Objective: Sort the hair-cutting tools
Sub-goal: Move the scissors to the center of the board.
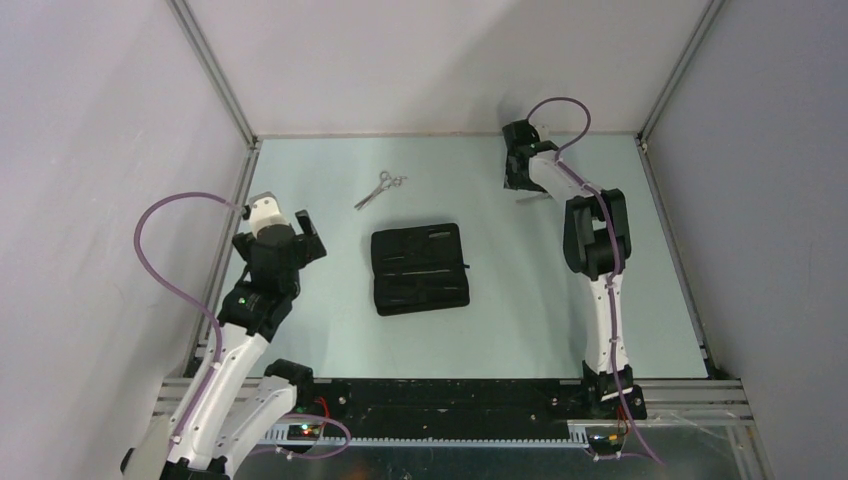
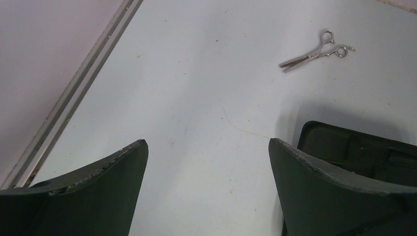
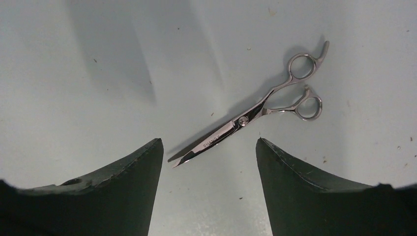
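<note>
One pair of silver scissors [image 1: 380, 188] lies on the table at the back, left of centre. In the left wrist view these scissors [image 2: 314, 53] show a toothed blade and lie far ahead of my left gripper [image 2: 207, 147], which is open and empty. The left gripper [image 1: 282, 233] hovers left of the black case [image 1: 420, 267]. A second pair of scissors [image 3: 255, 112] lies flat on the table. Its blade tip reaches between the fingertips of my open right gripper [image 3: 209, 145], touching neither. This gripper [image 1: 516, 168] is at the back right.
The black zip case [image 2: 359, 147] lies open in the middle of the table, with slim items inside that are too small to identify. Metal frame rails [image 1: 235, 200] and grey walls border the table on the left, back and right.
</note>
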Motion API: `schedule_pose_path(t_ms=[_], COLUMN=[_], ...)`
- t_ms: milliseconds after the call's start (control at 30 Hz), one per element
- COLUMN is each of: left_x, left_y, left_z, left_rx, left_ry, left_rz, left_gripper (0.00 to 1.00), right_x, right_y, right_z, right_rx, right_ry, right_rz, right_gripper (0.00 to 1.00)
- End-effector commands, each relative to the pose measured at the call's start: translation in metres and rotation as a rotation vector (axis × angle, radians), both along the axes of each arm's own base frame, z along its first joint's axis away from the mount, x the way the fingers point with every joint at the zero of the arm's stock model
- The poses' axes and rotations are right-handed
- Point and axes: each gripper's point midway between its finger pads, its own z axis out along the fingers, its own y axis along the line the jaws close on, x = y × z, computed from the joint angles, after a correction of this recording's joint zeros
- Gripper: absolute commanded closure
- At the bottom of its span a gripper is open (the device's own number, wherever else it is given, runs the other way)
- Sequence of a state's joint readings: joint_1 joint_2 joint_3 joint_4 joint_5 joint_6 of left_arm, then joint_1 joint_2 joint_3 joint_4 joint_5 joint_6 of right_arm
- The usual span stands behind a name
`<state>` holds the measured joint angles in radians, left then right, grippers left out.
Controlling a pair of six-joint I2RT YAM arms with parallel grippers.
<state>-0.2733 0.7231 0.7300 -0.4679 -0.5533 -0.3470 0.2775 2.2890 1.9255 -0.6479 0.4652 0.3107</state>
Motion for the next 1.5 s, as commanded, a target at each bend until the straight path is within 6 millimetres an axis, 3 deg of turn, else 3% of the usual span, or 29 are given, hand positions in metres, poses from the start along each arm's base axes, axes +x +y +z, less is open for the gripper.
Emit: schedule_pose_path(t_ms=[0,200,267,500,567,1100,1300,1467], left_x=[0.003,0.002,0.002,0.000,0.000,-0.004,-0.006,-0.006], left_y=[0.010,0.010,0.010,0.008,0.008,0.009,0.007,0.005], left_z=[0.013,0.014,0.016,0.018,0.018,0.020,0.019,0.018], left_rx=[0.030,0.026,0.023,0.015,0.014,0.008,0.000,-0.004], left_ry=[-0.052,-0.060,-0.066,-0.077,-0.079,-0.097,-0.098,-0.093], left_rz=[0.038,0.036,0.037,0.029,0.028,0.026,0.013,0.003], left_gripper=[0.00,0.00,0.00,0.00,0.00,0.00,0.00,0.00], right_x=[0.002,-0.016,-0.024,-0.048,-0.052,-0.086,-0.124,-0.170], right_y=[-0.004,-0.012,-0.016,-0.030,-0.033,-0.027,-0.014,0.009], right_z=[-0.005,-0.029,-0.033,-0.043,-0.048,-0.045,-0.040,-0.039], right_rx=[0.035,0.072,0.087,0.184,0.208,0.308,0.318,0.351], right_ry=[0.028,0.112,0.127,0.159,0.180,0.235,0.279,0.347], right_rz=[-0.061,-0.115,-0.136,-0.215,-0.227,-0.210,-0.128,-0.029], right_gripper=[0.27,0.31,0.38,0.47,0.57,1.00,1.00,1.00])
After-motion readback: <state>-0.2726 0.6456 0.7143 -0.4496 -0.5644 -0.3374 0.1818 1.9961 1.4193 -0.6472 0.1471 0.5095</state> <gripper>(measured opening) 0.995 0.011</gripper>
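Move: The scissors to be moved lie with their middle about 1 cm ahead of the right hand, 5 cm to its right and 5 cm below, blade tips to the left. The black case is roughly 19 cm back and 28 cm left of that hand; the other scissors are some 39 cm left and 1 cm ahead. From the left hand, the scissors aimed at are about 27 cm ahead and 60 cm right, 20 cm lower. The right hand sinks about 4 cm, shuts on the scissors' blades and draws them back, 12 cm back overall. ##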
